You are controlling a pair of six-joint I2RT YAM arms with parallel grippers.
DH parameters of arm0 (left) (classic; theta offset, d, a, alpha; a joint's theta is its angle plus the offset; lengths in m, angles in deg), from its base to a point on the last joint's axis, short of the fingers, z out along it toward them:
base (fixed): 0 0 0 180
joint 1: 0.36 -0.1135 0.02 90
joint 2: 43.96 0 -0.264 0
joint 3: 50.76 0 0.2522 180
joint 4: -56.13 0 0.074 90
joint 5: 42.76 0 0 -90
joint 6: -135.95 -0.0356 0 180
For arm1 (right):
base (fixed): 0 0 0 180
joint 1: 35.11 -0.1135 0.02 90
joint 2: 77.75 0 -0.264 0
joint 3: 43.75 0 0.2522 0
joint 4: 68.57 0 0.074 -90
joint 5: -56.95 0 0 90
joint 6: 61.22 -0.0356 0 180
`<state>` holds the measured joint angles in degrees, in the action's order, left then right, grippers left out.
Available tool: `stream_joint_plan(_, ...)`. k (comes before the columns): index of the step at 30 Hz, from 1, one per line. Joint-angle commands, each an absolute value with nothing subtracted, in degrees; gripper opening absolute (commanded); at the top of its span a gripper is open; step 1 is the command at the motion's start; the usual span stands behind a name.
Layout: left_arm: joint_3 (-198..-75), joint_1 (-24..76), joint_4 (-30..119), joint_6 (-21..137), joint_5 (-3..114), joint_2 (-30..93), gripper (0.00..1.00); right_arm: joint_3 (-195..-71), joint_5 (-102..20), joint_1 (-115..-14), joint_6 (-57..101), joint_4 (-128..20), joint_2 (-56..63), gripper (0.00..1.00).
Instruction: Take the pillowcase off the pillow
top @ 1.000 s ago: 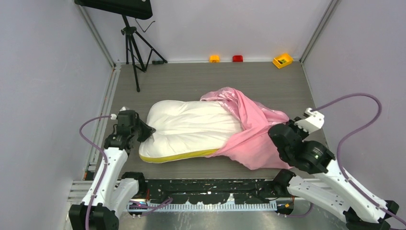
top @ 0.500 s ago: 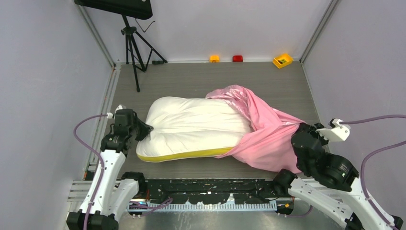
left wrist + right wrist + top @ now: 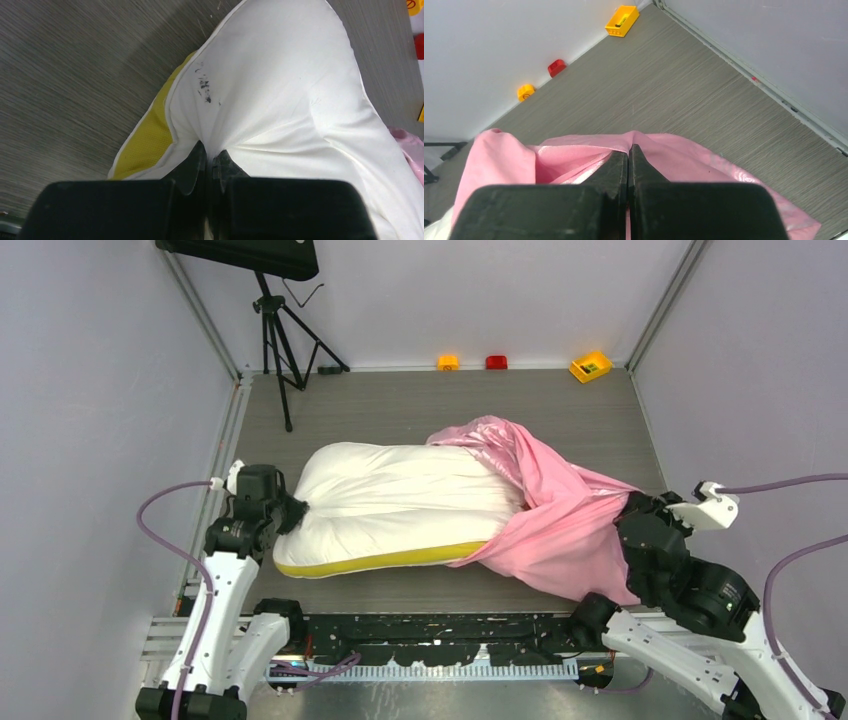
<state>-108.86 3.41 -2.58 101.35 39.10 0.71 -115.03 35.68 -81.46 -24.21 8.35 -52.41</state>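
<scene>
The white pillow (image 3: 400,502) with a yellow near edge lies across the middle of the table, its right end still inside the shiny pink pillowcase (image 3: 560,515). My left gripper (image 3: 293,512) is shut on the pillow's left end; the wrist view shows white fabric (image 3: 280,95) bunched between the black fingers (image 3: 192,167). My right gripper (image 3: 632,512) is shut on the right end of the pillowcase, a pink fold (image 3: 574,157) pinched at my right gripper's (image 3: 629,150) tips. The pillow's right end is hidden under the pink fabric.
A black tripod (image 3: 275,330) stands at the back left. Along the back wall sit an orange block (image 3: 447,362), a red block (image 3: 496,362) and a yellow bin (image 3: 590,366). Walls close in on both sides, and cables loop beside each arm.
The left gripper has pulled the pillow leftward while the right gripper has drawn the pillowcase to the right. More white pillow now shows outside the pink fabric.
</scene>
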Motion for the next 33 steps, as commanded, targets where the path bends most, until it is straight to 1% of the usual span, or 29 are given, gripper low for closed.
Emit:
stream_joint_plan(1,-109.86,0.88,-0.88,98.41,18.38,1.59,0.0,-114.75,50.86,-79.83,-9.6,1.13,-52.96,0.0)
stream_joint_plan(3,-108.38,0.89,5.54,93.71,27.31,2.44,0.0,-112.67,37.87,-79.8,-2.51,-6.05,-51.55,0.0)
stream_joint_plan(6,-107.15,0.94,11.58,91.15,42.22,4.21,0.0,-111.05,20.7,-79.83,-3.19,-8.32,-45.02,0.0)
stream_joint_plan(9,-108.42,1.0,12.96,89.23,48.44,5.91,0.0,-110.77,12.86,-79.79,-5.44,-8.79,-36.61,0.0)
stream_joint_plan(10,-109.43,1.07,12.8,87.27,49.58,6.27,0.03,-110.77,11.01,-79.77,-5.96,-9.27,-33.99,0.0)
stream_joint_plan(12,-112.15,1.68,9.65,84.61,47.9,6.5,0.23,-110.52,7.57,-79.79,-6.73,-10.45,-29.5,0.0)
stream_joint_plan(14,-114.29,2.56,6.97,82.45,43.81,6.0,0.47,-110.09,5.2,-79.82,-7.63,-11.5,-26.42,0.0)
stream_joint_plan(15,-115.18,3.06,5.57,82.02,42.59,5.64,0.68,-109.69,4.58,-79.83,-7.9,-12.22,-25.49,0.0)
stream_joint_plan(16,-116.1,3.41,4.13,81.92,41.78,5.42,0.92,-109.28,4.61,-79.77,-8.38,-12.64,-24.82,0.0)
stream_joint_plan(17,-117.33,3.8,2.79,81.86,42.43,5.4,0.99,-108.83,4.79,-79.78,-8.53,-13.04,-24.48,0.0)
stream_joint_plan(21,-120.54,7.38,-0.46,81.73,48.44,7.56,1.0,-107.79,5.93,-79.79,-8.81,-13.98,-25.24,0.0)
stream_joint_plan(24,-121.61,15.17,-0.63,85.97,49.8,9.73,1.0,-107.76,6.86,-79.82,-8.56,-13.82,-25.9,0.0)
stream_joint_plan(26,-121.36,21.51,0.55,90.14,47.88,10.41,1.0,-107.93,7.41,-79.71,-8.56,-13.23,-26.31,0.0)
stream_joint_plan(29,-121.5,31.66,1.66,93.3,40.3,12.19,1.0,-107.83,8.21,-79.72,-9.23,-12.48,-27.12,0.0)
stream_joint_plan(33,-127.16,40.52,-5.2,87.48,29.15,19.25,1.0,-107.27,8.6,-79.68,-9.53,-12.0,-28.55,0.0)
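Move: The pillow's middle lies about 17 cm to the right of the left hand, which still pinches its left end, some 3 cm farther ahead and 7 cm lower. The pillowcase mouth is roughly 34 cm to that hand's right, 3 cm ahead and 5 cm below. From the right hand, holding the stretched case up high, that mouth is about 15 cm left, 11 ahead and 18 below; the pillow's middle is 32 left, 11 ahead and 20 below. The pillow's left end is let go: the left hand eases slightly forward and down, opens wide, lifts clear, then sweeps about 15 cm right above the pillow towards the pillowcase mouth, turning some 40 degrees clockwise. The right hand keeps its pinch on the pillowcase, swings it left, down and forward towards the mouth, turning counter-clockwise and tipping down, then nearly stops. ##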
